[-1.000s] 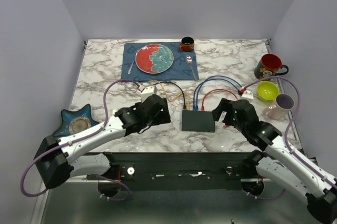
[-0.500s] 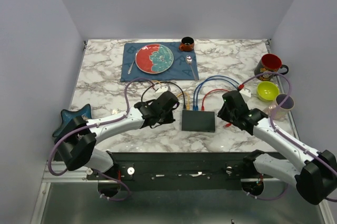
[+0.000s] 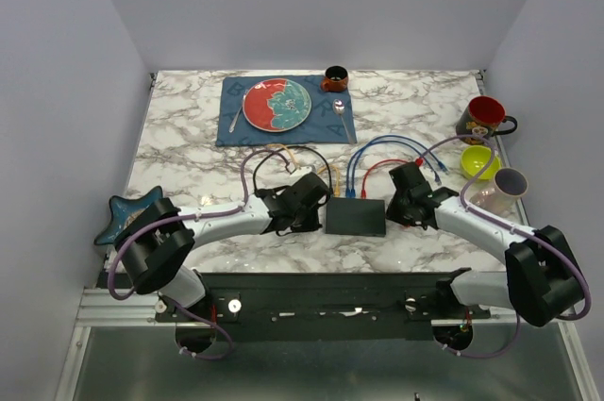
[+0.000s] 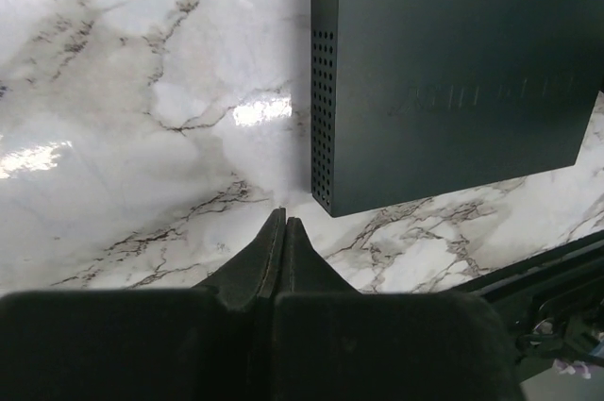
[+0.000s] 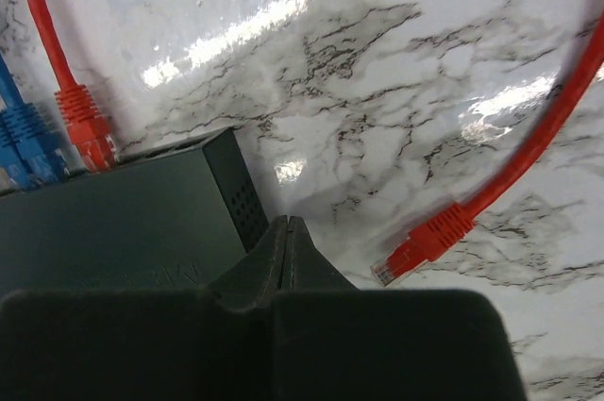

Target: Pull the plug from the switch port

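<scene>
The switch (image 3: 356,217) is a flat dark box in the middle of the marble table. Along its far edge sit yellow, blue (image 3: 351,190) and red (image 3: 363,192) plugs. My left gripper (image 3: 319,211) is shut and empty, low over the marble just off the switch's left end (image 4: 453,80), its tips (image 4: 283,218) short of the vented side. My right gripper (image 3: 391,211) is also shut and empty, its tips (image 5: 286,220) by the switch's right corner (image 5: 104,222). The seated red plug (image 5: 85,127) and blue plugs (image 5: 28,142) show there. A loose red plug (image 5: 420,248) lies on the marble to the right.
At the back a blue placemat (image 3: 326,127) carries a red and teal plate (image 3: 276,105), a fork and a spoon (image 3: 342,116), with a small orange cup (image 3: 335,78). A red mug (image 3: 483,118), green bowl (image 3: 479,162) and pink mug (image 3: 505,189) stand right; a star dish (image 3: 132,217) left.
Both arms have swung inward and down to the two ends of the switch. Both grippers have gone from open to shut, with nothing in them.
</scene>
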{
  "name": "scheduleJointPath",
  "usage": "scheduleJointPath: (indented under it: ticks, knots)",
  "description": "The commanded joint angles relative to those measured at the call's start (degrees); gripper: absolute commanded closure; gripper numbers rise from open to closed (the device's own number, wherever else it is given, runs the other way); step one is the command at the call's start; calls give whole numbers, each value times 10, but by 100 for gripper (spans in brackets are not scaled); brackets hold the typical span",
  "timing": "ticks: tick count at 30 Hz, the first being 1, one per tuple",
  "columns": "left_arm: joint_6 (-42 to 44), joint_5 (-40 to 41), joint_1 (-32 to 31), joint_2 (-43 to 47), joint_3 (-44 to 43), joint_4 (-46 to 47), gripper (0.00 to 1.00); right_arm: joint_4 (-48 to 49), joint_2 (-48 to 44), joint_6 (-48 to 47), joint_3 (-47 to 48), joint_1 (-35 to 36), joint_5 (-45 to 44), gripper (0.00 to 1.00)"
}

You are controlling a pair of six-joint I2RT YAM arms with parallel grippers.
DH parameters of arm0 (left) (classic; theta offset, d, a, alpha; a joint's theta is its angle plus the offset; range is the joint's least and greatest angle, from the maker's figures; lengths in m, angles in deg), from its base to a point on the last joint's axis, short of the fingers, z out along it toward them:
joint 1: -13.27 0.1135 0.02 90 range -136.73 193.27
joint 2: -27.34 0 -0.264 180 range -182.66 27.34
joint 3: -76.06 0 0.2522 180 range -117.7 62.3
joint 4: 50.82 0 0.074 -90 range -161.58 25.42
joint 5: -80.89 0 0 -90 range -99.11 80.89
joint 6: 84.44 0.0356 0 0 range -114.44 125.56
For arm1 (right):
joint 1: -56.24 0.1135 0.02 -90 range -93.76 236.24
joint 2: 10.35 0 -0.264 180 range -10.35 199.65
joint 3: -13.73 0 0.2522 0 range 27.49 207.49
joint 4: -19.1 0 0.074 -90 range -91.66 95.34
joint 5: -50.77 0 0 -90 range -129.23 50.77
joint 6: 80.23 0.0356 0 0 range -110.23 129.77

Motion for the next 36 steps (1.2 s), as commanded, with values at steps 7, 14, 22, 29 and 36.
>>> scheduleJointPath:
  ticks: [7,14,22,29,36]
  knots:
    - [-13,-65,-45,7,30,48,100,74,32,3,-35,30,83,99]
    - [-9,-67,-70,-14,23,49,100,86,77,27,6,109,94,99]
    - [-28,13,-69,27,39,-32,100,7,22,34,49,133,-7,99]
    - [-87,86,-64,117,104,-69,100,-30,-37,-58,138,125,-102,99]
    - [-91,74,-60,95,115,-74,100,-34,145,-73,237,115,-77,99]
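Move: The switch's middle lies about 8 cm left of the right hand, roughly level with it fore and aft, and 1 cm lower; its right side is almost at those fingertips. The red plug in its far side is some 6 cm left and 6 cm ahead, and the loose red plug 4 cm right and 1 cm back. From the left hand, the switch's middle is about 9 cm right, 3 cm ahead and 3 cm down, and the plugged-in black plug 3 cm right and 8 cm ahead. With its shut fingertips low against the switch's right side, the right hand pushes the switch about 9 cm to the left, turning some 15 degrees counter-clockwise itself, then rises about 10 cm and swings forward over the red plug. The left hand, also shut, draws back about 5 cm and slightly right, clear of the near-left corner, then sweeps some 7 cm left. ##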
